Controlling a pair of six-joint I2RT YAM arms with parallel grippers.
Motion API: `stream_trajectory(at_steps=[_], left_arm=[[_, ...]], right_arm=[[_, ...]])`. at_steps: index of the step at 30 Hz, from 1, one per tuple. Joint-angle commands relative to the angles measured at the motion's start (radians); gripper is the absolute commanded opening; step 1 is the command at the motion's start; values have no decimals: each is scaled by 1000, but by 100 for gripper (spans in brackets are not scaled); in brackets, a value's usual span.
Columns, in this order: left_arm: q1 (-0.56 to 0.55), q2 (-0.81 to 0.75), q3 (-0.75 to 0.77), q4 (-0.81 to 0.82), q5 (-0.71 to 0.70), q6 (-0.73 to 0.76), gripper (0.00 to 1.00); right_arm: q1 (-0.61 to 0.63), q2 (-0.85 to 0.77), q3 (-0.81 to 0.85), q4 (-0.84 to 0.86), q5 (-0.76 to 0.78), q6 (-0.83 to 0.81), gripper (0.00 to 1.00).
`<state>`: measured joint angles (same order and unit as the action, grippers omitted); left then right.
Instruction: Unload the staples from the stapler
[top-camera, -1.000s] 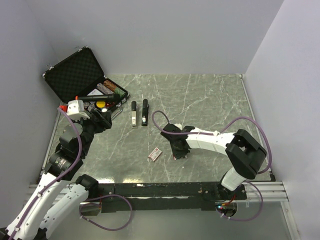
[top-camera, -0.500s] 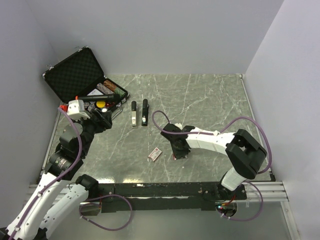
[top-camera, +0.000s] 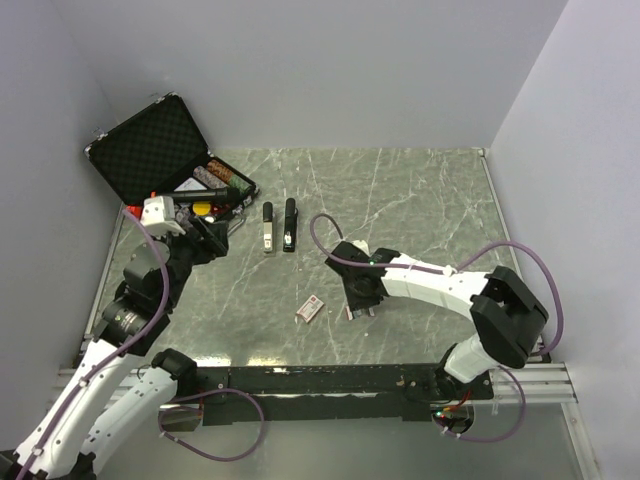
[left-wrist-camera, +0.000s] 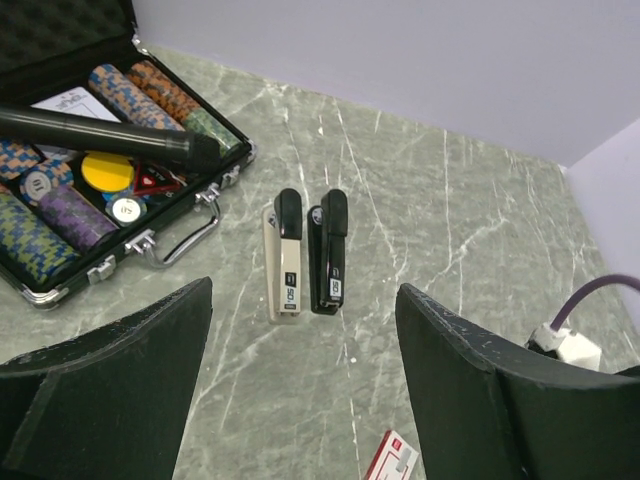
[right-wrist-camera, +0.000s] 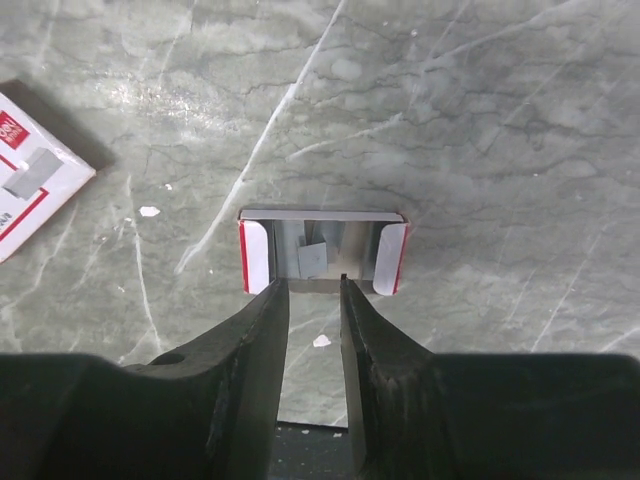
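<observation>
A beige stapler (top-camera: 268, 228) and a black stapler (top-camera: 290, 224) lie side by side at the back left; the left wrist view shows the beige one (left-wrist-camera: 283, 265) and the black one (left-wrist-camera: 330, 255). My left gripper (top-camera: 215, 240) is wide open and empty (left-wrist-camera: 305, 300), above the table short of them. My right gripper (top-camera: 358, 300) is low over the table, its jaws a narrow gap apart with nothing between them (right-wrist-camera: 313, 282). Its tips are at the edge of a small open staple tray (right-wrist-camera: 322, 250) with red-and-white flaps and a staple piece inside.
A red-and-white staple box sleeve (top-camera: 309, 309) lies left of the right gripper, also in the right wrist view (right-wrist-camera: 30, 180). An open black case (top-camera: 150, 150) with poker chips and a black cylinder (left-wrist-camera: 100, 135) stands at the back left.
The right arm has shifted a little to the right, its gripper staying by the tray. The left arm has moved slightly right, toward the staplers.
</observation>
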<state>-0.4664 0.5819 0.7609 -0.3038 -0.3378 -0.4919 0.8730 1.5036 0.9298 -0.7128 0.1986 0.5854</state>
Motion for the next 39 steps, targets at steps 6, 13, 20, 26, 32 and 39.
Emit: stream_trajectory(at_steps=[6, 13, 20, 26, 32, 39], left_arm=[[3, 139, 11, 35, 216, -51, 77], [-31, 217, -66, 91, 341, -169, 73], [-153, 297, -100, 75, 306, -214, 68], [-230, 317, -169, 95, 281, -272, 51], [-278, 340, -232, 118, 273, -320, 33], [-316, 375, -265, 153, 279, -356, 12]], right_arm=[[-61, -123, 1, -42, 48, -2, 35], [-147, -203, -80, -13, 9, -9, 35], [-184, -217, -121, 36, -56, -13, 34], [-192, -217, -147, 68, -80, -9, 33], [-197, -212, -163, 87, -94, -12, 33], [-197, -195, -172, 102, -113, -12, 33]])
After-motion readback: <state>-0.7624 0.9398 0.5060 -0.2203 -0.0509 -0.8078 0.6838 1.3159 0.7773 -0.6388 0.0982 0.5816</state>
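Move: Some 20 cm to the right of the left hand, about 3 cm back and 28 cm below, lies the closed staple box. The open staple tray lies 11 cm farther right of that box and 1 cm nearer the base; two staplers, grey then black, lie roughly 18 cm ahead of the left hand, 10 and 15 cm to its right, on the table. Under the right hand, about 4 cm down, is the open tray; the closed box is 12 cm left and 1 cm ahead of that hand. Swinging down and to the right from high up, the left hand drops about 19 cm towards the closed staple box, easing back late on as its fingers tip down some 35 degrees, turn clockwise and close most of their gap, touching nothing. The right hand, already clear of the open tray, lifts slightly and shifts about 4 cm right, then sinks back a little with its opening unchanged. ##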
